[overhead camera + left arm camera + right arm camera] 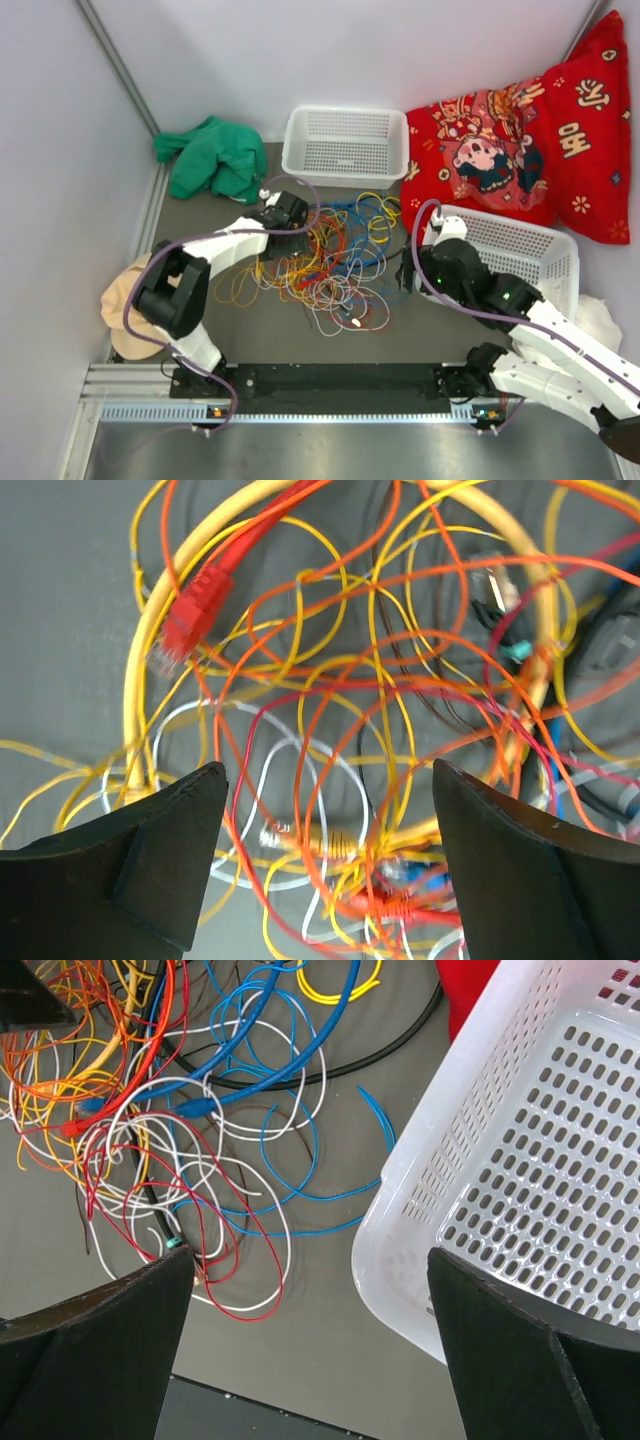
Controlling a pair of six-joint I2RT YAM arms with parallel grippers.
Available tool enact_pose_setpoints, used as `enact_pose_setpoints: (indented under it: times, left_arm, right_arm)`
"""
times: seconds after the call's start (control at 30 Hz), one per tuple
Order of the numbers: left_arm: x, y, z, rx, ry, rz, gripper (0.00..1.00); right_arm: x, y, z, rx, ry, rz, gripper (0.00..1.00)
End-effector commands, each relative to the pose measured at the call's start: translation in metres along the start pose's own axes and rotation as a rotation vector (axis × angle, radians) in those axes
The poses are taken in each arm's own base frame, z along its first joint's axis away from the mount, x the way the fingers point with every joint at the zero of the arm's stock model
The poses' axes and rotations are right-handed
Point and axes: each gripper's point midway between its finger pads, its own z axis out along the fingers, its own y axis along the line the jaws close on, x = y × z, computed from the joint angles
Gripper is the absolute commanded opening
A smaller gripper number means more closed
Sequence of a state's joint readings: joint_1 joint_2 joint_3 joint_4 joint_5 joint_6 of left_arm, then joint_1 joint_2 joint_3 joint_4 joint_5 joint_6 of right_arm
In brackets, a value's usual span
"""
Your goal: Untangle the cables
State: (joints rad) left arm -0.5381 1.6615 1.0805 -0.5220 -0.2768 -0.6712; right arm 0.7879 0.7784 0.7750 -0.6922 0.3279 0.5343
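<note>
The cables (335, 262) lie in one tangled heap of yellow, orange, red, blue and white wires on the grey table. My left gripper (272, 243) hangs over the heap's left side, open and empty. In the left wrist view its jaws stand wide over orange and yellow loops (330, 780), with a red plug (190, 605) at upper left and a yellow plug (325, 842) between the fingers. My right gripper (407, 277) is open and empty, right of the heap. The right wrist view shows blue, white and red loops (200, 1130) at upper left.
A white basket (345, 145) stands behind the heap; another white basket (520, 255) sits right, close to my right gripper, also in the right wrist view (520, 1190). A green cloth (210, 158) lies back left, a red cushion (520, 140) back right, a tan cloth (120, 305) left.
</note>
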Motion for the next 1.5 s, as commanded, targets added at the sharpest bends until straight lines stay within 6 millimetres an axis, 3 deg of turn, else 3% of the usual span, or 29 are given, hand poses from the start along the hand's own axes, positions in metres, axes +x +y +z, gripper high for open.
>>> enact_pose_setpoints:
  times: [0.0,0.13,0.23,0.27,0.3,0.33,0.37,0.4,0.43,0.47,0.53,0.57,0.63,0.67,0.8,1.0,1.13,1.23,1.47]
  left_arm:
    - [-0.008,-0.018,0.013,0.043,0.007,-0.015,0.85]
    - [0.007,-0.029,0.021,0.100,0.075,-0.007,0.77]
    - [0.018,-0.032,0.025,0.130,0.108,0.012,0.56]
    - [0.020,-0.031,0.023,0.137,0.109,0.013,0.41]
    - [0.018,-0.031,0.019,0.144,0.102,0.011,0.36]
    - [0.016,-0.032,0.015,0.154,0.092,0.013,0.32]
    - [0.007,-0.034,0.001,0.179,0.062,0.007,0.23]
    - [0.000,-0.036,-0.008,0.197,0.040,0.003,0.08]
    - [-0.007,-0.037,-0.020,0.212,0.021,0.007,0.01]
    - [-0.025,-0.045,-0.047,0.274,-0.040,-0.004,0.00]
    - [-0.049,-0.056,-0.083,0.365,-0.124,0.003,0.00]
    - [-0.063,-0.062,-0.116,0.443,-0.189,0.000,0.00]
    - [-0.082,-0.067,-0.153,0.523,-0.278,0.003,0.00]
    - [-0.094,-0.066,-0.181,0.571,-0.344,-0.009,0.00]
    - [-0.096,-0.080,-0.244,0.773,-0.386,0.024,0.00]
    - [-0.076,-0.104,-0.293,1.058,-0.336,0.063,0.00]
    - [-0.063,-0.107,-0.301,1.145,-0.319,0.083,0.00]
    - [-0.056,-0.107,-0.303,1.177,-0.302,0.087,0.00]
    - [-0.050,-0.107,-0.300,1.185,-0.286,0.091,0.00]
  right_arm:
    - [-0.016,0.008,-0.004,-0.019,-0.042,-0.004,0.99]
    - [-0.017,0.007,-0.003,-0.012,-0.043,-0.014,0.99]
    - [-0.015,0.007,-0.001,-0.008,-0.033,-0.017,0.99]
    - [-0.015,0.007,-0.001,-0.011,-0.032,-0.017,0.99]
    - [-0.015,0.007,0.000,-0.010,-0.030,-0.020,0.99]
    - [-0.014,0.008,0.000,-0.012,-0.028,-0.017,0.99]
    - [-0.017,0.010,-0.001,-0.017,-0.033,-0.013,0.99]
    - [-0.018,0.010,-0.002,-0.021,-0.036,-0.011,0.99]
    - [-0.021,0.013,-0.002,-0.030,-0.042,-0.008,0.99]
    - [-0.026,0.016,-0.005,-0.042,-0.055,-0.003,0.99]
    - [-0.040,0.025,-0.012,-0.084,-0.085,0.006,0.99]
    - [-0.045,0.029,-0.015,-0.100,-0.097,0.010,0.99]
    - [-0.065,0.039,-0.028,-0.145,-0.145,0.019,0.99]
    - [-0.073,0.042,-0.034,-0.163,-0.171,0.022,0.99]
    - [-0.108,0.057,-0.060,-0.244,-0.264,0.043,0.99]
    - [-0.149,0.093,-0.095,-0.424,-0.352,0.087,0.99]
    - [-0.162,0.114,-0.105,-0.528,-0.384,0.098,0.97]
    - [-0.165,0.123,-0.098,-0.552,-0.383,0.100,0.92]
    - [-0.157,0.154,-0.065,-0.626,-0.299,0.083,0.67]
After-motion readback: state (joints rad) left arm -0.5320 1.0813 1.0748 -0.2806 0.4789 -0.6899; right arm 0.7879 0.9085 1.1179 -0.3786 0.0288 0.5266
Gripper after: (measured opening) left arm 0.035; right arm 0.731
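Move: The orange and red thin cables the left hand will shut on lie about 3 cm below it and 2 cm to its right, level in reach. From that hand the thick red loop is some 6 cm right and 1 cm back, the blue cables about 12 cm right and level, the white cables 8 cm right and 11 cm back, all 3 or 4 cm lower. From the right hand, those orange cables lie roughly 15 cm left, 7 cm ahead and 15 cm below. The left fingers sink about 3 cm into the tangle while easing right, pinch shut on the orange and red strands, then haul them up some 30 cm, drawing back and rightward as the wrist swings from steeply down towards level and pointing right. The right hand then rises about 18 cm and swings left towards the lifted strands, tilting and starting to close, still well open. ##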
